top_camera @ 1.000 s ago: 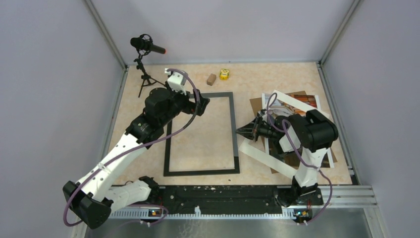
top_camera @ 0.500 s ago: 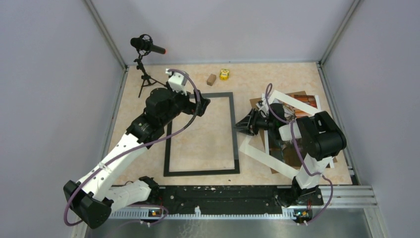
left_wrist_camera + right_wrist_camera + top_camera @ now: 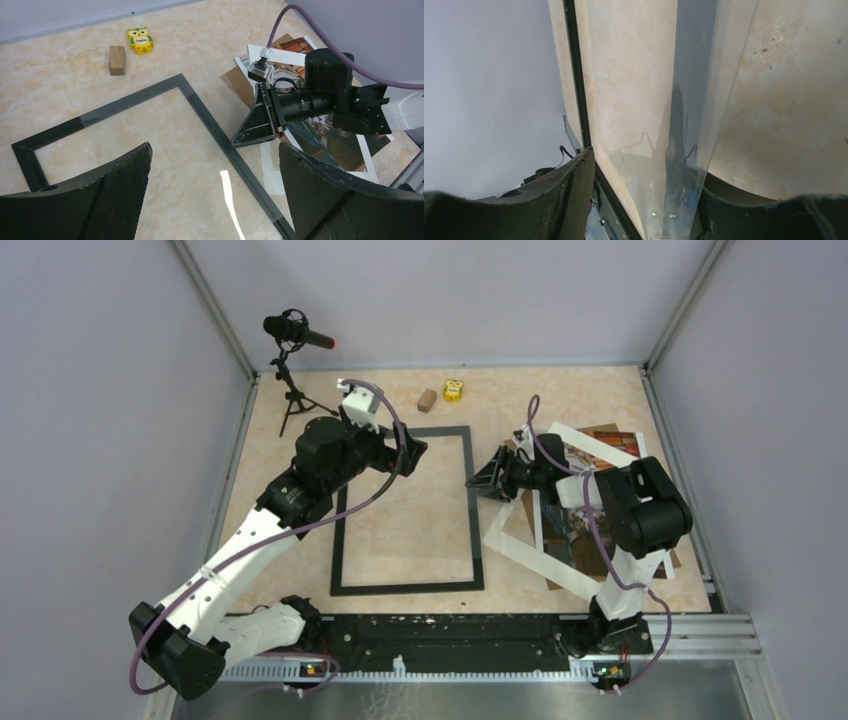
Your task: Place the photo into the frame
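Observation:
The black frame [image 3: 471, 510] lies flat mid-table, with a clear sheet over the table inside it; it also shows in the left wrist view [image 3: 200, 107] and as a thin bar in the right wrist view [image 3: 574, 75]. The photo [image 3: 578, 525] lies to its right, picture side up, partly under my right arm [image 3: 345, 145]. My right gripper [image 3: 487, 477] is open, low beside the frame's right bar [image 3: 252, 125]. A thin clear sheet [image 3: 694, 125] runs up between its jaws [image 3: 646, 165], close to the right finger. My left gripper [image 3: 410, 452] hangs wide open over the frame's top part [image 3: 215, 200], holding nothing.
Brown cardboard [image 3: 518, 450] pokes out from under the photo. A white strip [image 3: 525, 558] lies slanted near the frame's lower right corner. A wooden block [image 3: 427, 400] and a yellow owl toy [image 3: 453, 389] sit at the back. A microphone on a tripod [image 3: 295, 335] stands back left.
My right gripper has opened from shut and moved down and slightly toward the back. The left arm has hardly moved.

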{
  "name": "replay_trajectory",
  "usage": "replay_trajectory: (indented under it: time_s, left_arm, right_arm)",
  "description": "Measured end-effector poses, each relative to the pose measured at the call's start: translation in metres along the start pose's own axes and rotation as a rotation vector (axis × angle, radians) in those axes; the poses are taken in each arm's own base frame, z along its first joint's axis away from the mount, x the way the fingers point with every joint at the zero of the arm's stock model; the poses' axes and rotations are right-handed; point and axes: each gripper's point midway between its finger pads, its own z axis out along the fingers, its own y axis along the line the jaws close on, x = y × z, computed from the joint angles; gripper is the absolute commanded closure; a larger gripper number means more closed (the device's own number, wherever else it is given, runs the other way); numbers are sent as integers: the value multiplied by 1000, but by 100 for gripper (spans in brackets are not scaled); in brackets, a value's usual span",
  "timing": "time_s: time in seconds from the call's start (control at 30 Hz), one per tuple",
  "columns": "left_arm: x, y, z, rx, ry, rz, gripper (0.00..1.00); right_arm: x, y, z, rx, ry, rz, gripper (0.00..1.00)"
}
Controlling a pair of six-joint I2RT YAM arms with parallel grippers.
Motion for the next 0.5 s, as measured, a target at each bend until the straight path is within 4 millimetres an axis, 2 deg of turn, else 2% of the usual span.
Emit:
replay_trajectory:
  time_s: [0.17,0.37,0.5]
  left_arm:
    - [0,-1,0,2,0,-4,1]
    - [0,1,0,-5,-1,-3,1]
    - [0,2,0,-10,-3,-3,1]
  right_arm:
    - [-1,5,6,7,-3,-17,53]
    - [-6,7,8,9,-21,4,86]
    - [-6,6,8,22,-24,23,100]
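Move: The right hand is at the outer side of the frame's right rail, with the clear sheet's right edge already between its half-open fingers, within a centimetre of the hand point. The frame's middle lies some 13 cm left of this hand and 5 cm back, about 4 cm lower. The white mat's middle is around 19 cm to its right and 5 cm back. From the left hand, that sheet edge is roughly 9 cm right, 3 cm ahead and 25 cm below. The right hand stays low beside the frame's right rail and creeps only about 1 cm forward and left, in over the clear sheet's edge, its wrist hardly turning. As this small shift eases out, its fingers go from about half open to almost shut, one above and one below the edge, pinching the sheet between the tips. ##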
